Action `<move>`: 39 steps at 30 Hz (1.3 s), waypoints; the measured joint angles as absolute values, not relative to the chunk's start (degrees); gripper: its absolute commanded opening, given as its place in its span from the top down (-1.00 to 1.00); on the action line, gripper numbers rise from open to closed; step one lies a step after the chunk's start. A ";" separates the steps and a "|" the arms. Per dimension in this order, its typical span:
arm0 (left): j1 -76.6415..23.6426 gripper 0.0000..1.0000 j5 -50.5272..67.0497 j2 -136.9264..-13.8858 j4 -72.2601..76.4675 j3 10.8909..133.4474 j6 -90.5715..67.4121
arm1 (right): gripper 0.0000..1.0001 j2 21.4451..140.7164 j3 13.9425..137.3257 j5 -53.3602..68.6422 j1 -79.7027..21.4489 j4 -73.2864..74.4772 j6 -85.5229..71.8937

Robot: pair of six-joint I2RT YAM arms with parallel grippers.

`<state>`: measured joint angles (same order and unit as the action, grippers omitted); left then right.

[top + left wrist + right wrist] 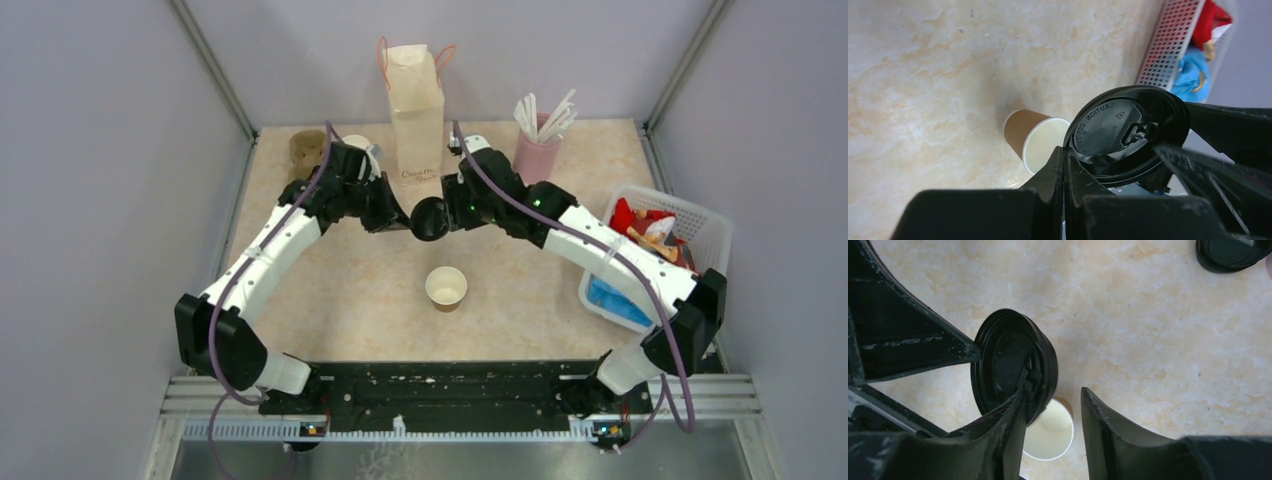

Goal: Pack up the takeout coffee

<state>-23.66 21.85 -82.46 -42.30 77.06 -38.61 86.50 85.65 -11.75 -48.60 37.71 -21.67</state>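
Note:
No lidded takeout coffee is in view. A brown paper cup [446, 288] stands open and lidless mid-table, also under both wrists [1034, 136] [1050, 432]. A round black lid [431, 218] hangs in the air above and behind it. My left gripper [405, 218] is shut on the lid's rim; in the left wrist view the gripper [1065, 155] pinches the edge of the lid [1118, 132]. My right gripper [456, 212] faces it from the right, open [1053, 391], with the lid [1008, 360] resting against its left finger only.
A tall paper bag [416, 110] with handles stands at the back centre. A pink holder of straws [537, 150] is to its right, a white basket [700, 225] of packets at the right edge. Another black lid [1230, 252] lies on the table.

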 measured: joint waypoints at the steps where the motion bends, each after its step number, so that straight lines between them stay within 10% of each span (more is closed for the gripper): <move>1: -22.87 1.00 23.27 -81.65 -41.23 76.31 -39.16 | -0.20 86.24 86.32 -11.60 -48.60 38.33 -22.13; 5: -19.81 1.00 28.36 -79.70 -38.52 74.28 -41.23 | -0.75 83.59 90.59 -10.13 -48.60 41.25 -22.74; 11: -15.62 1.00 41.60 -75.92 -24.99 66.59 -50.33 | -0.97 73.14 88.05 3.64 -41.93 37.69 -26.30; 23: -14.61 1.00 59.90 -71.96 20.29 55.59 -80.03 | -0.97 65.19 68.01 40.45 -27.57 -4.86 -57.14; 39: -14.66 1.00 63.59 -72.38 32.29 55.59 -90.35 | -0.97 75.20 66.85 47.88 -32.60 -24.38 -69.69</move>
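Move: The black lid, already pinched at its rim by the shut left fingers, has its middle about 4 cm to the right of the left hand and level with it. From the parting right fingers it lies some 4 cm left and 1 cm back. The paper cup stands about 6 cm back, 8 cm right and 17 cm below the left hand; the paper bag is roughly 32 cm ahead of that hand, 4 cm right, its middle 8 cm lower. The lid rides up in the left hand, which keeps its pinch, climbs about 16 cm with some 5 cm back towards the base, and rolls over 50 degrees. The right hand opens fully while rising about 18 cm and backing off to the right, then swings in leftward again, rolling hard until its spread fingers point left at the lid's other face. ##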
